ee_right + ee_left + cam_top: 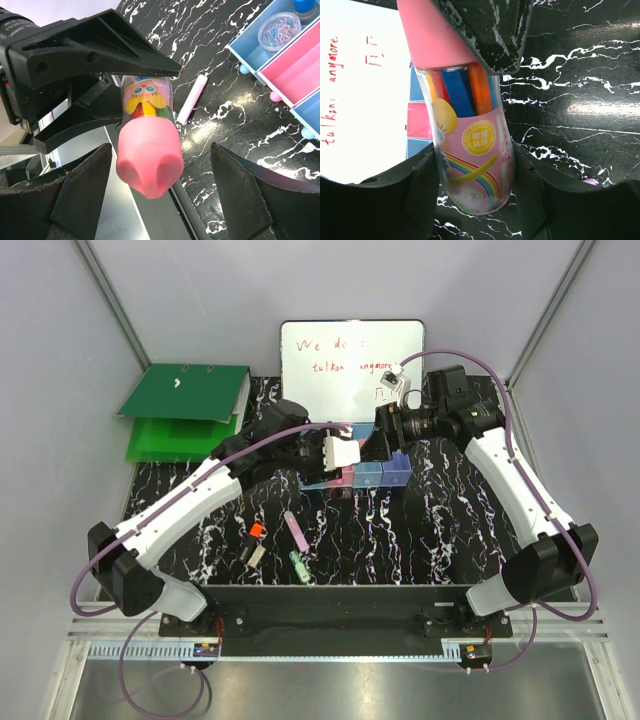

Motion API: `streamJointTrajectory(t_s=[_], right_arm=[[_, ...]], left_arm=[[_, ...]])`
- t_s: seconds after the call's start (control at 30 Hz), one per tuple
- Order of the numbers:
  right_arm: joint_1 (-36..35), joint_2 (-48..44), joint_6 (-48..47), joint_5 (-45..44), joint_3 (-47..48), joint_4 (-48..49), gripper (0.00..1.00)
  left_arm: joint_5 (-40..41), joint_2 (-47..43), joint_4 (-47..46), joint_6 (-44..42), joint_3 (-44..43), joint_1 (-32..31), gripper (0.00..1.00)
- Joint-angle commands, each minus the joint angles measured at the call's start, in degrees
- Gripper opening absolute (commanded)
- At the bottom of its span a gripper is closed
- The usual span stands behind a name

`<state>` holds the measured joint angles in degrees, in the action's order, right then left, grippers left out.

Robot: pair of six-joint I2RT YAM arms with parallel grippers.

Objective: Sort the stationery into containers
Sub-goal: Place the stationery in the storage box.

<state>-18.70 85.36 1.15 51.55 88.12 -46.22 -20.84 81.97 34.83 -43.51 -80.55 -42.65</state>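
My left gripper (pixel 475 192) is shut on the pink-capped tube (pixel 470 145), a clear tube of coloured pens, and holds it in the air by its lower end. My right gripper (pixel 160 187) stands open around the tube's pink cap (pixel 149 160), with a gap on each side. Both grippers meet over the containers (pixel 385 476), a joined row of blue and pink bins. One blue bin (pixel 245 47) holds a clear tub of paper clips (pixel 278 31) and a blue-capped bottle (pixel 305 5). On the table lie a lilac stick (pixel 296 531), an orange-red piece (pixel 256 530), a green clip (pixel 298 563) and a small grey block (pixel 254 554).
A whiteboard (pixel 350 365) with red writing leans at the back, just behind the bins. A green ring binder (pixel 185 405) lies at the back left. Grey walls close in the table on three sides.
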Motion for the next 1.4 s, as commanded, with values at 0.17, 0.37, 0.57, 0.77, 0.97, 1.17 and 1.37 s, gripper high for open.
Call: streamJointTrajectory(t_s=[0.17, 0.37, 0.57, 0.77, 0.97, 1.17, 1.37], right_arm=[[-0.6, -0.8, -0.2, -1.2, 1.2, 1.7, 0.85], [-0.6, -1.1, 0.3, -1.5, 0.9, 1.7, 0.64], [-0.6, -1.6, 0.2, -2.5, 0.1, 1.7, 0.29], [-0.6, -1.8, -0.2, -3.0, 0.3, 1.5, 0.41], [-0.6, -2.0, -0.4, -5.1, 0.0, 1.1, 0.00], [-0.6, -2.1, -0.6, -6.5, 0.5, 1.0, 0.00], [-0.5, -2.2, -0.9, -8.8, 1.3, 0.7, 0.00]], left_arm=[[-3.0, 0.7, -3.0, -1.1, -4.0, -1.2, 0.00], [-2.8, 1.1, -2.7, -1.3, -4.3, -1.6, 0.00], [-2.5, 1.3, -2.8, -1.6, -4.3, -1.6, 0.00], [-1.9, 1.4, -2.7, -1.8, -4.3, -1.6, 0.00], [-1.5, 1.6, -2.7, -1.4, -4.3, -1.6, 0.00], [0.3, 1.0, -3.3, 0.2, -3.7, -1.6, 0.94], [1.8, -1.3, -4.0, 0.6, -0.8, -1.6, 0.99]])
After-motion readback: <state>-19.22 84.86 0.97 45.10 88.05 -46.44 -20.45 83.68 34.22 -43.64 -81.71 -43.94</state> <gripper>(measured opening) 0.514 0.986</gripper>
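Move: Just off the right hand's open fingertips sits the pink-capped pencil bottle, its middle some 4 cm to that hand's left, roughly level with it. The left hand still grips its lower end, with the right gripper about 7 cm to its right and about 1 cm ahead. From the left hand, the storage box's middle lies about 3 cm ahead, 3 cm right and 20 cm below; the pink stick lies some 16 cm back, 10 cm left and 22 cm down. Handing over in mid-air: the left arm eases the bottle about 1 cm rightward, cap first, between the right hand's waiting fingers, then stays. The right fingers close on the cap end and keep hold; only after that does the left gripper spread fully open and let go, while the right hand starts forward, down and slightly right, about 1 cm each. ##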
